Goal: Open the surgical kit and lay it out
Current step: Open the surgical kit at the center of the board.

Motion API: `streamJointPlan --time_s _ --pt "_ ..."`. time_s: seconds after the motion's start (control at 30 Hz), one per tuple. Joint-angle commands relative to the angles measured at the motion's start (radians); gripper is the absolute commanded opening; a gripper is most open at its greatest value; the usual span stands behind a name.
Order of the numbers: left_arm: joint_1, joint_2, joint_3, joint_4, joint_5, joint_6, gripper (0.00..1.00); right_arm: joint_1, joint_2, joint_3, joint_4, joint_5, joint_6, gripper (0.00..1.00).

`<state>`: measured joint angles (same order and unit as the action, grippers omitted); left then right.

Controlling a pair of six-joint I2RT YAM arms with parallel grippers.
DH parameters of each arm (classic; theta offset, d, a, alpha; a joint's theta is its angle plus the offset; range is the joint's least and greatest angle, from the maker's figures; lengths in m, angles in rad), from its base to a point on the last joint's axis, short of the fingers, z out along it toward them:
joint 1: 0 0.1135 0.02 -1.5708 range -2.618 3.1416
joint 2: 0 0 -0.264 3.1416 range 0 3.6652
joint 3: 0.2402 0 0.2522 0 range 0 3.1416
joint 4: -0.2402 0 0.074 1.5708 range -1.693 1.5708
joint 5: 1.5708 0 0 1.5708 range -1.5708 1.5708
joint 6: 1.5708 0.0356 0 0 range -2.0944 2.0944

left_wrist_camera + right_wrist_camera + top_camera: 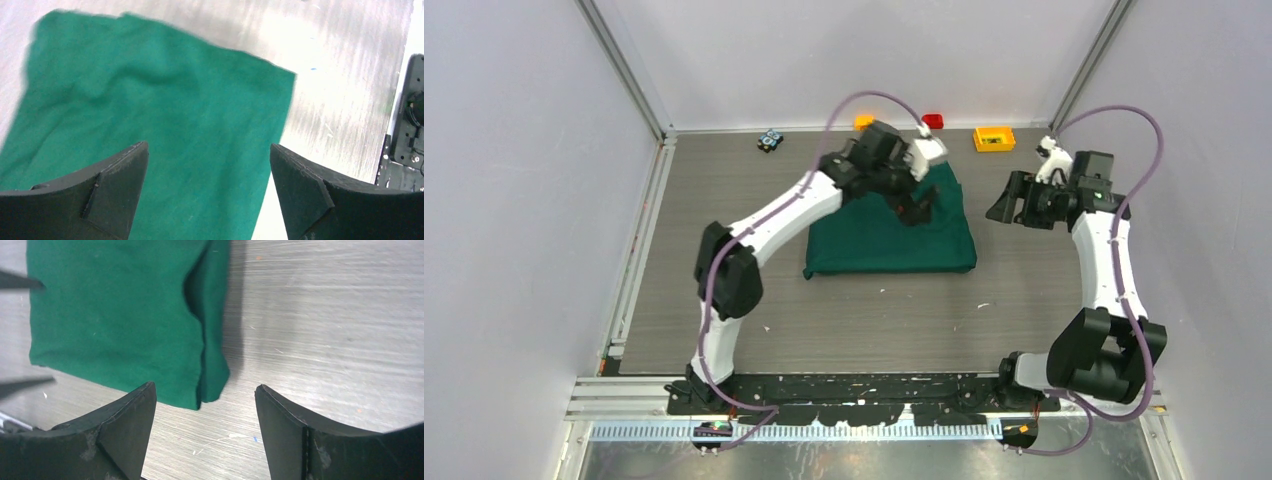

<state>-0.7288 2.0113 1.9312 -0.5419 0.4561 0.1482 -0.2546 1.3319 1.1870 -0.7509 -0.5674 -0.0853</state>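
The surgical kit [889, 240] lies in the middle of the table as a folded dark green cloth bundle, with its flaps closed. My left gripper [919, 208] hovers over the bundle's far right part. In the left wrist view it [209, 150] stands open, with only green cloth [150, 110] below the gap. My right gripper [1002, 208] sits just right of the bundle, apart from it. In the right wrist view it [205, 390] is open over bare table, and the cloth's folded corner [115, 315] lies just ahead of its left finger.
Along the back wall sit a yellow box [994, 138], a red block [933, 121], an orange block [863, 121] and a small dark blue object [770, 141]. Metal frame rails run along the table's left and right sides.
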Motion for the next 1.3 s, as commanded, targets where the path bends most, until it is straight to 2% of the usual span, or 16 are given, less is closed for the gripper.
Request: streamJointPlan --time_s 0.0,0.23,0.43,0.63,1.13,1.27 --pt "-0.116 0.127 0.123 -0.072 -0.016 0.097 0.92 -0.113 -0.078 -0.02 0.031 -0.033 0.055 0.76" --pt "-0.221 0.33 0.374 -0.19 -0.061 0.14 0.87 -0.211 -0.083 -0.052 0.031 -0.095 0.062 0.75" --pt "-0.257 0.385 0.389 -0.187 -0.115 0.16 0.81 -0.259 -0.071 -0.059 0.03 -0.145 0.065 0.75" --pt "-0.258 0.385 0.372 -0.184 -0.115 0.159 0.62 -0.277 -0.033 -0.052 0.014 -0.167 0.069 0.75" --pt "-0.258 0.308 0.376 -0.243 -0.058 0.142 0.02 -0.295 0.006 -0.047 -0.001 -0.183 0.065 0.74" --pt "-0.25 0.233 0.361 -0.255 -0.137 0.129 0.0 -0.296 0.006 -0.048 0.001 -0.182 0.064 0.74"
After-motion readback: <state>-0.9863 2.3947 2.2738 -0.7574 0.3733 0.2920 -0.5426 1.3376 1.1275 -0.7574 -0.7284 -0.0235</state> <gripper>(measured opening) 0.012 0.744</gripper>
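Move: The flap edge by the green kit's near right corner lies about 8 cm back, 11 cm to the right and 12 cm below the open left hand; the kit's middle is 1 cm back and 4 cm to its left, at the same depth. The yellow tray stands some 17 cm ahead of the left hand and 18 cm to its right. From the right hand, that flap edge is about 6 cm back, 5 cm left and 13 cm down. Down, right and back together, some 17 cm in all, the left hand drops to the kit's near right corner, its wrist rolling and turning clockwise about 15 degrees each. It then stays down while its wide-open fingers shut completely, pinching the upper flap's edge. The right hand clears away rightward about 6 cm, still open, turning slightly clockwise. ##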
